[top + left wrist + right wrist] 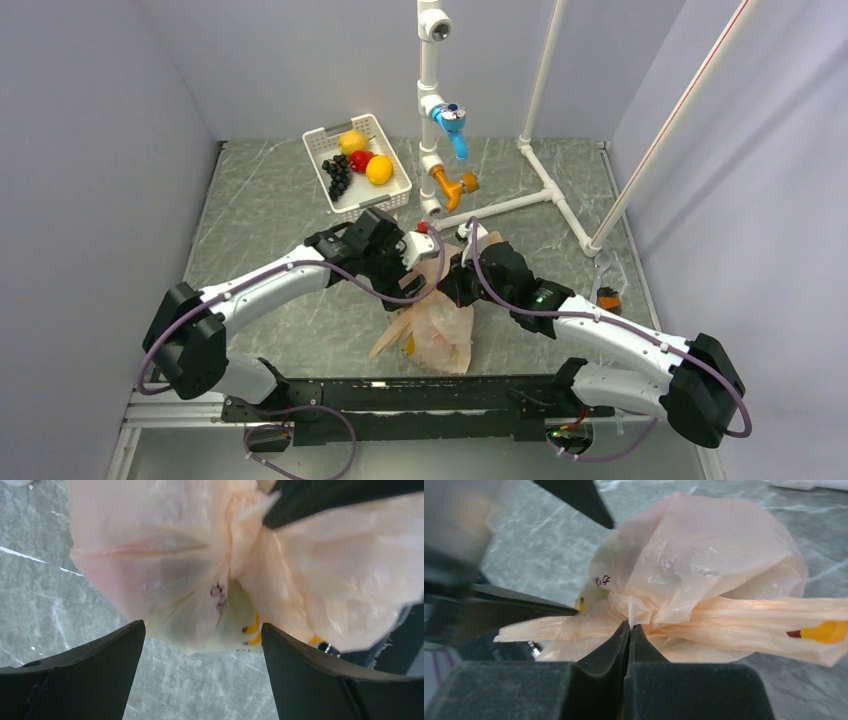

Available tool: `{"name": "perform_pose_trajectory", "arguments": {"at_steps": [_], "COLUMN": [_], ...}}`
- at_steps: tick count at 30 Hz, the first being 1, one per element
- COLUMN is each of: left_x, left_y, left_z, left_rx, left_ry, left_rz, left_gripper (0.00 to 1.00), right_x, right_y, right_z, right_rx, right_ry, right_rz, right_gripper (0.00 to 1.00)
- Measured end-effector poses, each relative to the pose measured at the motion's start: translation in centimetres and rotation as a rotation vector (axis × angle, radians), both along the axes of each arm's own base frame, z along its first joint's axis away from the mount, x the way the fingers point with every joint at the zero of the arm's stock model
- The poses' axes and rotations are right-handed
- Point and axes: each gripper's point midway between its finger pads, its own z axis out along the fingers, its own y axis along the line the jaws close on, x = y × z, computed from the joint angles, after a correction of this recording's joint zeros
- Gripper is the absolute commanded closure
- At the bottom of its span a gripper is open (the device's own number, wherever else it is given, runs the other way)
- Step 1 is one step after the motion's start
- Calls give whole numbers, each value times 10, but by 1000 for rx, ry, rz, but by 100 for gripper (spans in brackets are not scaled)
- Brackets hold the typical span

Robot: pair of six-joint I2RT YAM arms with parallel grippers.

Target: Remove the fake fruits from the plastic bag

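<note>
The peach-orange plastic bag [440, 335] hangs bunched just over the table between both arms. My right gripper [455, 275] is shut on a gathered fold of the bag [704, 555], and a thin strip of film sticks up between the closed jaws [630, 626]. My left gripper [418, 250] stands open right beside the bag [325, 580], its fingers [100, 665] wide apart with nothing between them. A pale green shape [200, 625] shows dimly through the film; what it is I cannot tell. A red apple [361, 160] lies in the basket.
A white basket [392, 196] at the back holds a yellow lemon [352, 141], an orange fruit [379, 169] and a black grape bunch [338, 175]. A white pipe frame [500, 208] with a blue valve [452, 122] and an orange valve [455, 186] stands behind the grippers.
</note>
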Motion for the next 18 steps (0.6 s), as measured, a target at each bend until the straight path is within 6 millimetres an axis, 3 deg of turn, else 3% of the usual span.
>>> {"name": "perform_pose_trajectory", "arguments": {"at_steps": [4, 10, 12, 14, 15, 18], "left_x": [-1, 9, 11, 12, 13, 16], "left_y": [-6, -3, -2, -3, -4, -5], "left_z": [-14, -15, -14, -13, -12, -9], "left_rx": [78, 111, 110, 107, 107, 106], "left_ry": [-52, -127, -136, -144, -150, -175], "left_rz": [0, 43, 50, 51, 47, 57], "left_gripper": [15, 44, 60, 96, 100, 100], "right_x": [-14, -25, -26, -26, -25, -23], "right_y": [13, 22, 23, 23, 23, 23], "right_z": [6, 11, 12, 13, 14, 17], "right_rx": [54, 92, 98, 100, 102, 107], "right_ry": [24, 32, 30, 29, 26, 13], "right_rz": [102, 177, 186, 188, 187, 176], "right_gripper": [100, 100, 99, 98, 98, 94]}}
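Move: The left hand, fingers wide open, goes for bag film beside the knot: level ahead, about 3 cm to its right and 2 below. The yellow fruit in the bag lies some 8 cm back and 7 below; the white pipe's foot about 14 cm ahead, 4 right and 8 below. The right hand already pinches the bag; that film lies roughly 3 cm to its left, 1 ahead, 3 lower. The left fingers dip, ease forward 1.5 cm and pinch the film while the right, still gripping, draws back-left 3 cm. ##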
